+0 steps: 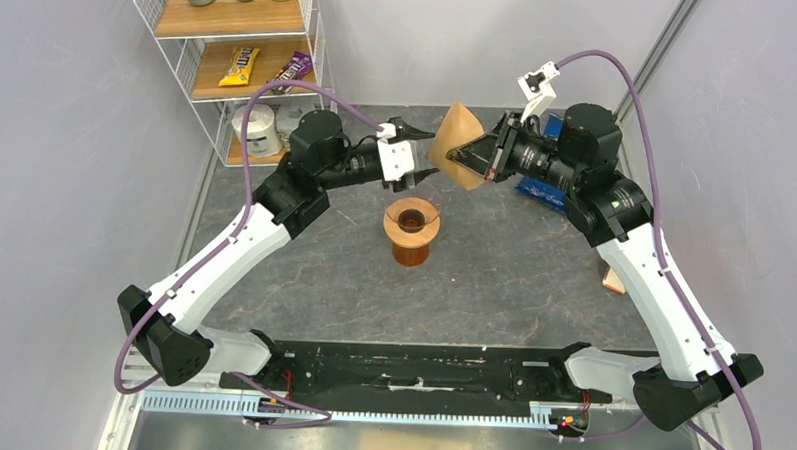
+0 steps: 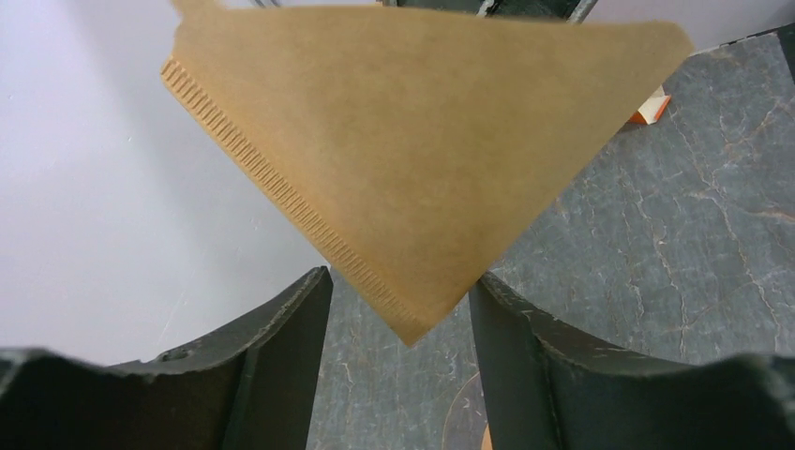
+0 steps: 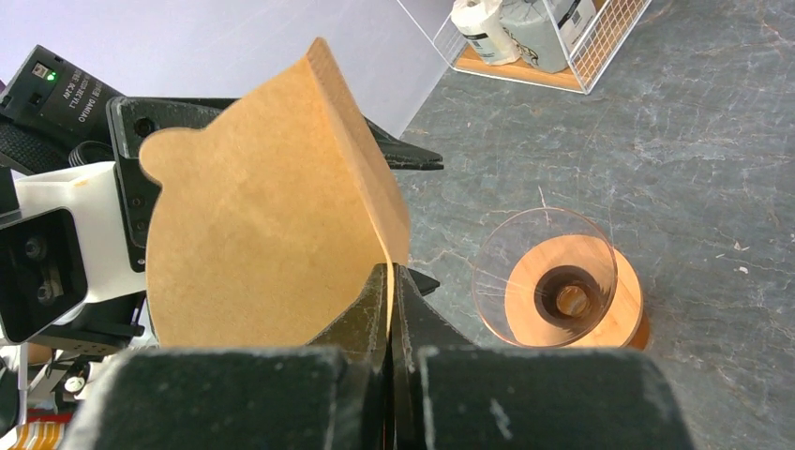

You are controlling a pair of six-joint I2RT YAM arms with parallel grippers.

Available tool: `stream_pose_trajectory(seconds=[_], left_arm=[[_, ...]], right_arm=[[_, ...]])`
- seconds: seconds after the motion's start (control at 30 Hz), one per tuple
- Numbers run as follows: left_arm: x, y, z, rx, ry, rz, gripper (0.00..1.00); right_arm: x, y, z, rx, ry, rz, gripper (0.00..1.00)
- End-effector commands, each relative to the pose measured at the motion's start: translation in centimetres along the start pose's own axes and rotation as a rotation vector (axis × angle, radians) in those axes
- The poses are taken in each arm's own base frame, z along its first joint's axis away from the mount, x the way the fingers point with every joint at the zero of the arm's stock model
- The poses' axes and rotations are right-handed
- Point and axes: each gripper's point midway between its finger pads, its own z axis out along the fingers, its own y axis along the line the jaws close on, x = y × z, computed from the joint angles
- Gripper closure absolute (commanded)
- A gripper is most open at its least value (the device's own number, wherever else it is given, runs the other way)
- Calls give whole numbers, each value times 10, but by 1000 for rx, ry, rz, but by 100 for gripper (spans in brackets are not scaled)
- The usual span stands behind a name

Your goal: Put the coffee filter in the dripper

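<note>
The coffee filter (image 1: 457, 145) is a flat light-brown paper fan held in the air above and behind the dripper (image 1: 411, 228). My right gripper (image 1: 469, 155) is shut on the filter's edge; the right wrist view shows the paper (image 3: 262, 225) pinched between the closed fingers (image 3: 370, 309). My left gripper (image 1: 422, 158) is open, its fingers either side of the filter's pointed tip (image 2: 412, 328) without touching it. The dripper (image 3: 562, 291) stands upright on the table, its clear cone empty, its dark centre hole showing.
A white wire shelf rack (image 1: 230, 59) with snack bars, jars and a white roll stands at the back left. A blue bag (image 1: 546, 190) lies behind the right arm. A small orange-brown object (image 1: 613, 281) lies at the right.
</note>
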Motion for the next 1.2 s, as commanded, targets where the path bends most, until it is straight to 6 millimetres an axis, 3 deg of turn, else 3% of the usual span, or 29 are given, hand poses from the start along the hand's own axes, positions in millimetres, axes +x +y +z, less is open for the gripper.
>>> stream_pose_trajectory(seconds=[0.0,0.4,0.87,0.9,1.03,1.17], left_arm=[[-20,5,-4,-1,-41,71,39],[-23,-14,-11,65,-74,75,56],[-30,-21,-15,88,-105,83,78],[-29,-21,-15,88,-105,90,78],[-27,-25,-19,87,-106,128,78],[-27,-29,-22,99,-108,142,78]], right_arm=[[-7,10,-6,-36,-30,-31,100],[1,16,-9,-96,-13,-115,100],[2,18,-11,-108,-11,-134,100],[1,18,-12,-108,-12,-141,96],[-3,15,-14,-91,-11,-184,63],[1,23,-19,-141,25,-281,55]])
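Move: The coffee filter, still pinched by my right hand, has its middle about 4 cm to the right of my left hand, 1 cm ahead and 2 cm higher, its pointed tip already between my open left fingers. The dripper is some 20 cm below that hand, about 3 cm to its left and level with it, the brown server beneath it about 34 cm down. From my right hand the filter's middle is 1 cm ahead and 2 cm up. I close my left fingers from wide open onto the filter's tip and pinch it while that hand draws back towards my base about 3 cm, turning slightly clockwise. My right hand eases back about 1 cm, still gripping at first, then near the end opens its fingers nearly halfway to let go of the paper. ##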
